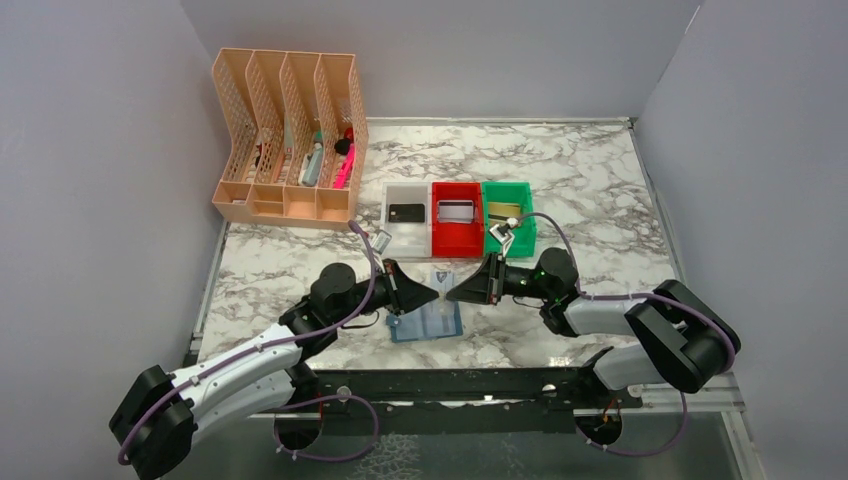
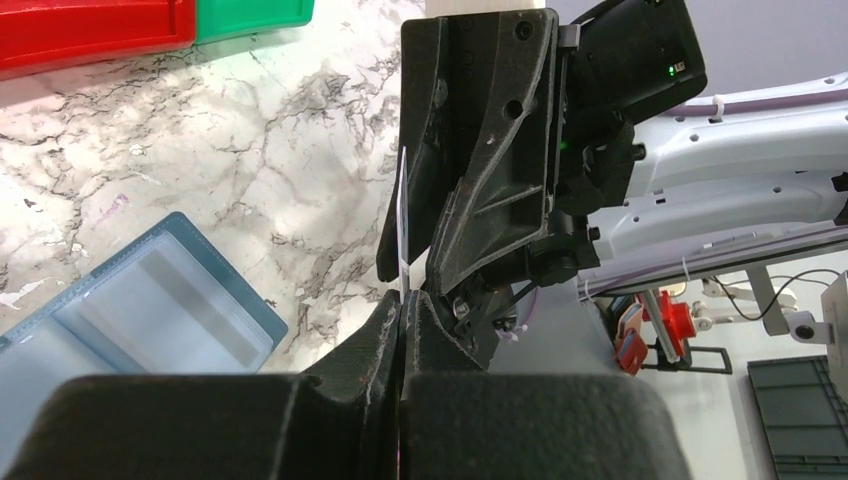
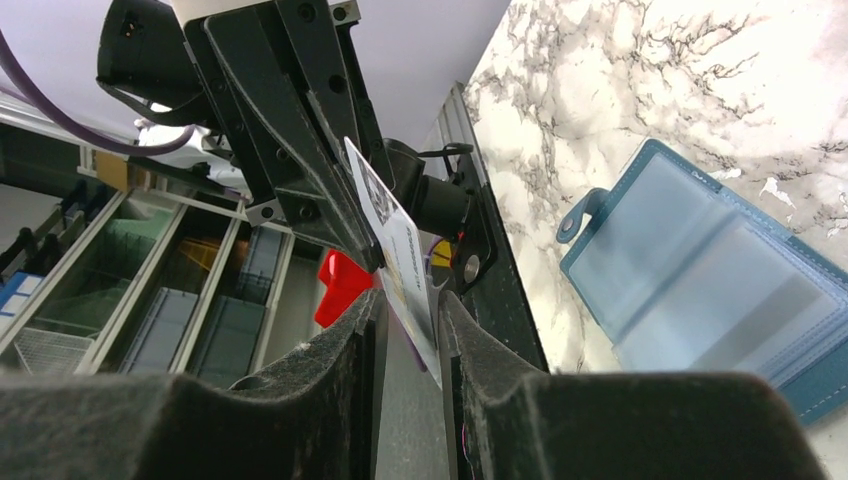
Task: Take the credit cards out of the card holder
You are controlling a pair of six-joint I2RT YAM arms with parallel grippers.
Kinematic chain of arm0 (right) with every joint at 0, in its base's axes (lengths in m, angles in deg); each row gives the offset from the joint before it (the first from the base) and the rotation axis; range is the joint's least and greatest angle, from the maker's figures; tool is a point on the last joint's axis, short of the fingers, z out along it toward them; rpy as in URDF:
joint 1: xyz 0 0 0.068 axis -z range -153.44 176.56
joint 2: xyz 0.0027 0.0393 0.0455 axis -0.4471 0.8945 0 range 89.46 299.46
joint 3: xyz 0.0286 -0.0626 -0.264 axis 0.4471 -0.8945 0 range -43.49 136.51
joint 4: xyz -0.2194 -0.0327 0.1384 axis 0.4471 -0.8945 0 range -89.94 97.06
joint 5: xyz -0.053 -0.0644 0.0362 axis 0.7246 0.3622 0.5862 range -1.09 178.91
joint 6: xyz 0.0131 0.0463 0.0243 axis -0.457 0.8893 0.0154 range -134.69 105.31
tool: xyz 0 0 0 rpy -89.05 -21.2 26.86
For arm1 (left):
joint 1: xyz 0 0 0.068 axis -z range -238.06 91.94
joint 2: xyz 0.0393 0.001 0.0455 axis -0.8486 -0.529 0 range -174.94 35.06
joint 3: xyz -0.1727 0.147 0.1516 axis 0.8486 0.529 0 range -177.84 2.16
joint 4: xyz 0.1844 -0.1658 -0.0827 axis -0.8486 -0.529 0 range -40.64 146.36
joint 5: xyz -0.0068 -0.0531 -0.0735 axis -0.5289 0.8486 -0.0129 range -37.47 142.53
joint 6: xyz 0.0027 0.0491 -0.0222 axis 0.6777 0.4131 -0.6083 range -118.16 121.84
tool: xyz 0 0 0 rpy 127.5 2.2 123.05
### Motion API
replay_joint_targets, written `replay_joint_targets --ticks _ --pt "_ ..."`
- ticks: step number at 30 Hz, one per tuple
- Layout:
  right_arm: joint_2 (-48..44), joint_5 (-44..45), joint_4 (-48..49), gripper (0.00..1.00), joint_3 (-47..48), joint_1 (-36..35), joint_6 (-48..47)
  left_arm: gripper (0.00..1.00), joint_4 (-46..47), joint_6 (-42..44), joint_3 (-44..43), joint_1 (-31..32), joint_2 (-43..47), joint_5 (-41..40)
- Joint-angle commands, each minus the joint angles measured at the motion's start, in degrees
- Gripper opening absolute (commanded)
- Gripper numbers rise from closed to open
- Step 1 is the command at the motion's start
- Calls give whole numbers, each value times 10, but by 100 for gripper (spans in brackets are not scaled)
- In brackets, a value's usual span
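The blue card holder lies open on the marble, its clear pockets facing up. Above it, my left gripper is shut on one edge of a pale credit card and holds it flat in the air. My right gripper meets it head-on. The card's free end sits between the right jaws, leaning on one finger with a gap still showing on the other side.
Behind the grippers stand a white bin with a black card, a red bin with a silver card, and a green bin with a gold card. A peach mesh file rack is at the back left.
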Motion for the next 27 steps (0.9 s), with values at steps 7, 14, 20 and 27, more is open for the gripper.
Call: replay_joint_targets --ticks 7,14,20,27 --pt "9 -30 51 22 -7 2 11 0 30 -11 6 -4 -1 15" --pt "17 -26 68 11 -12 2 20 0 32 -13 6 -4 -4 15" --pt "20 -8 67 1 -20 2 20 25 31 -20 13 -5 -6 -7" --pt "7 26 2 1 -18 2 -8 65 -3 -17 7 -5 -11 -29"
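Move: The card stands between the two nearly touching grippers: its middle is about 2 cm to the left of the right hand, 1 cm ahead and 1 cm above, and roughly 2 cm ahead and 2 cm to the right of the left hand, which already grips it. From the right hand, the open card holder lies some 14 cm below, 5 cm to the left and 1 cm back; the red bin's middle is about 23 cm ahead, 2 cm to the right and 13 cm below. Keep the right gripper nearly in place, fingers pointing left, and close it from about a third open until it pinches the near end of the card. Only once it is almost shut, open the left gripper to just over half to let the card go, letting that hand sink about 1 cm. ##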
